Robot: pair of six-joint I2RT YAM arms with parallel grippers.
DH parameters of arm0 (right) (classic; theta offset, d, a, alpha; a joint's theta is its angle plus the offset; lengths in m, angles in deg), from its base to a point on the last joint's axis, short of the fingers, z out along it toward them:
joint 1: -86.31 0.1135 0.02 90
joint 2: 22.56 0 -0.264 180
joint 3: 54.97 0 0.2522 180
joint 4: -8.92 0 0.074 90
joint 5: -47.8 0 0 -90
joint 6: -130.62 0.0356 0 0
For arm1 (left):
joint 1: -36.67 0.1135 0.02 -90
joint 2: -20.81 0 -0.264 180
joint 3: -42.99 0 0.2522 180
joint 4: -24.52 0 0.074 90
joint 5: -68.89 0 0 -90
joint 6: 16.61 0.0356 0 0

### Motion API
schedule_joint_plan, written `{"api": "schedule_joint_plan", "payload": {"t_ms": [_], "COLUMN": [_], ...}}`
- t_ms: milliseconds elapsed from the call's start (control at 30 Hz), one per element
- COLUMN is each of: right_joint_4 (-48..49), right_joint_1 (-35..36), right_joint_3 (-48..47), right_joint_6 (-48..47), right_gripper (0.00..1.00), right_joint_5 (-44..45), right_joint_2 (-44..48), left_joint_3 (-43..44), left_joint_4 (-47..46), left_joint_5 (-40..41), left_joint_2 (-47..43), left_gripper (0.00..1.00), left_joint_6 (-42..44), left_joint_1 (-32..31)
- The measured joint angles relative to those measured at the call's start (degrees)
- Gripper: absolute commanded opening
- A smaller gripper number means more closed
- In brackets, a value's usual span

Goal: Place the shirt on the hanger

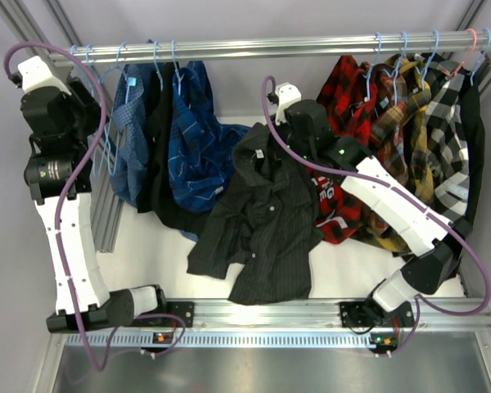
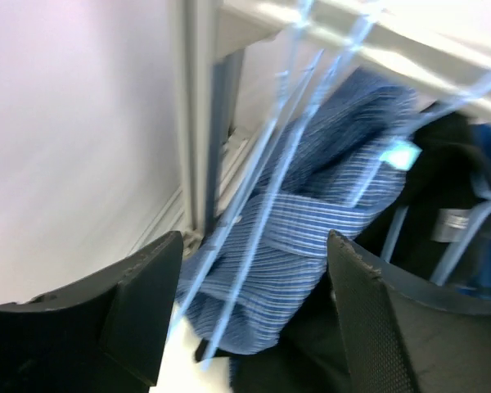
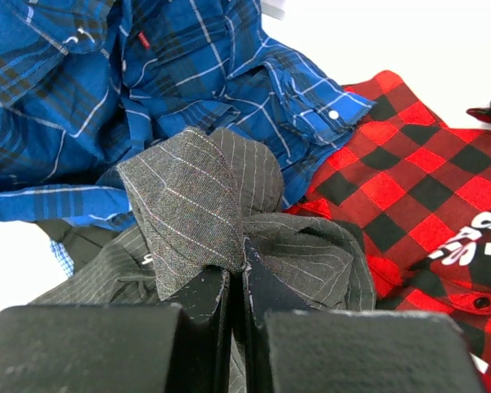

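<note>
The shirt [image 1: 262, 213], dark charcoal with faint pinstripes, droops from its collar down onto the white table in the middle. My right gripper [image 3: 244, 274] is shut on a fold of the shirt's collar [image 3: 200, 205] and holds it up near the rail [image 1: 288, 115]. My left gripper [image 2: 254, 246] is up at the rail's left end and stands open. Thin light-blue hanger wires [image 2: 270, 184] run slantwise between its fingers without being pinched. Behind those wires hangs a blue striped shirt [image 2: 311, 221]. In the top view the hanger [image 1: 113, 78] hangs from the rail next to the left wrist.
A metal rail [image 1: 254, 45] crosses the back. Blue shirts [image 1: 192, 131] hang on its left part, red plaid [image 1: 344, 98] and yellow and grey checked shirts [image 1: 430, 123] on its right. A frame post [image 2: 198, 115] stands close to the left gripper.
</note>
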Motion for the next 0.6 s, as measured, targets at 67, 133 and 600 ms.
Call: {"api": "schedule_joint_plan", "payload": {"t_ms": [67, 133, 600], "right_joint_4": [0.0, 0.1, 0.7], "right_joint_1": [0.0, 0.0, 0.0], "right_joint_3": [0.2, 0.2, 1.7], "right_joint_6": [0.0, -0.2, -2.6], "right_gripper": [0.0, 0.0, 0.0], "right_joint_5": [-0.4, -0.6, 0.4], "right_joint_2": [0.1, 0.1, 0.3], "left_joint_3": [0.0, 0.0, -6.4], "left_joint_4": [0.9, 0.8, 0.0], "left_joint_5": [-3.3, -8.7, -28.5], "left_joint_2": [0.9, 1.8, 7.6], "left_gripper": [0.67, 0.53, 0.54], "left_joint_6": [0.2, 0.2, 1.9], "left_joint_1": [4.1, 7.1, 13.5]}}
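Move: The empty blue hanger at the rail's left end hangs some 7 cm ahead of the left hand, about 2 cm to its left, its middle about 8 cm lower. The blue checked shirt hangs roughly 8 cm ahead and 5 cm right, the black shirt about 8 cm ahead and 11 cm right, both some 14 cm lower. From the right hand, that hanger lies about 38 cm left, 5 cm ahead and 5 cm higher. Downward about 9 cm and forward some 5 cm, the left hand closes in on the wires of the empty hanger, tipping down and swinging clockwise roughly 15 degrees, while its fingers narrow from wide to about half open and stay so, without gripping. The right hand holds its place and keeps pinching the dark striped shirt by the collar. ##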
